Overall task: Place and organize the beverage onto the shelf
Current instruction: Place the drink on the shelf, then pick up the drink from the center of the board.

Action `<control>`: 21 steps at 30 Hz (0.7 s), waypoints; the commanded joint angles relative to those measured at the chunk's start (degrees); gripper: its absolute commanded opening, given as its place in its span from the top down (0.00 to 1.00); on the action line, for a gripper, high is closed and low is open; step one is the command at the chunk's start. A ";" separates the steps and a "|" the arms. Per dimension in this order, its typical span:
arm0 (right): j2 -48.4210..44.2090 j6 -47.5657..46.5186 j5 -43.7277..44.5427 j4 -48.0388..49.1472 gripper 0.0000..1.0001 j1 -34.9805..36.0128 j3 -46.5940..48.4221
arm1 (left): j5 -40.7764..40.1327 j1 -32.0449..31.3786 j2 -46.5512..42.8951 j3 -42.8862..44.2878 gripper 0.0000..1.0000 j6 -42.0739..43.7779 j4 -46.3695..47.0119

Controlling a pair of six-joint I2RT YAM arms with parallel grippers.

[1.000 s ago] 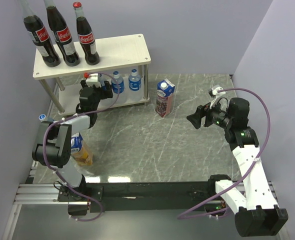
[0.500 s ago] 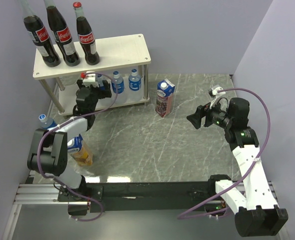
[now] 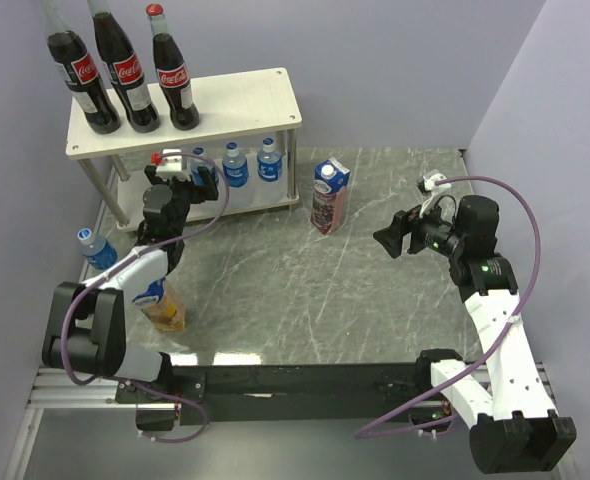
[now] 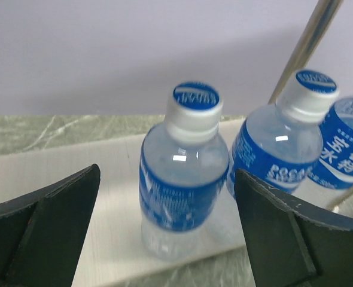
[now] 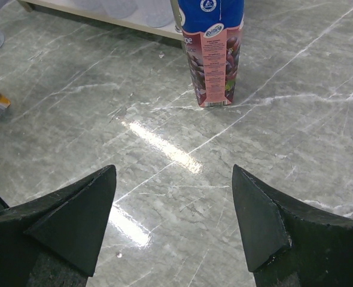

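Note:
The shelf [image 3: 245, 100] stands at the back left with three cola bottles [image 3: 127, 72] on its top board. My left gripper [image 3: 183, 178] is open in front of the lower board. In the left wrist view a water bottle [image 4: 184, 173] stands upright on that board between the wide fingers [image 4: 51, 227], touching neither, with two more water bottles [image 4: 281, 146] to its right. A further water bottle [image 3: 95, 247] stands on the table. The yellow carton [image 3: 161, 306] is partly hidden under my left arm. The purple carton [image 3: 328, 197] stands mid-table. My right gripper [image 3: 390, 238] hovers open and empty, facing the purple carton [image 5: 215, 60].
The table is grey marble, closed in by lilac walls at the back and on both sides. The shelf's thin metal leg [image 4: 305, 45] rises just behind the bottles. A black rail [image 3: 305, 385] with the arm bases runs along the near edge.
My left gripper has opened fully and has risen a little. The right arm has not moved.

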 commanded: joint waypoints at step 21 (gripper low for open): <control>-1.26 -0.88 -1.15 1.72 0.16 -0.36 0.18 | -5.70 0.16 -31.58 6.17 0.00 -11.68 -46.02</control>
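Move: The last free water bottle stands on the table about 20 cm to the left hand's left, 12 cm back and 10 cm below. The bottle just shelved is about 5 cm ahead, a centimetre or two to the right and some 6 cm down; its shelved neighbour is 6 cm farther right. The orange carton is roughly 25 cm back and 6 cm left. From the right hand, the free bottle lies about 60 cm left, 5 cm ahead and 12 cm below. Left hand, fingers still open, backs off about 10 cm from the newly shelved bottle, rising some 6 cm. ##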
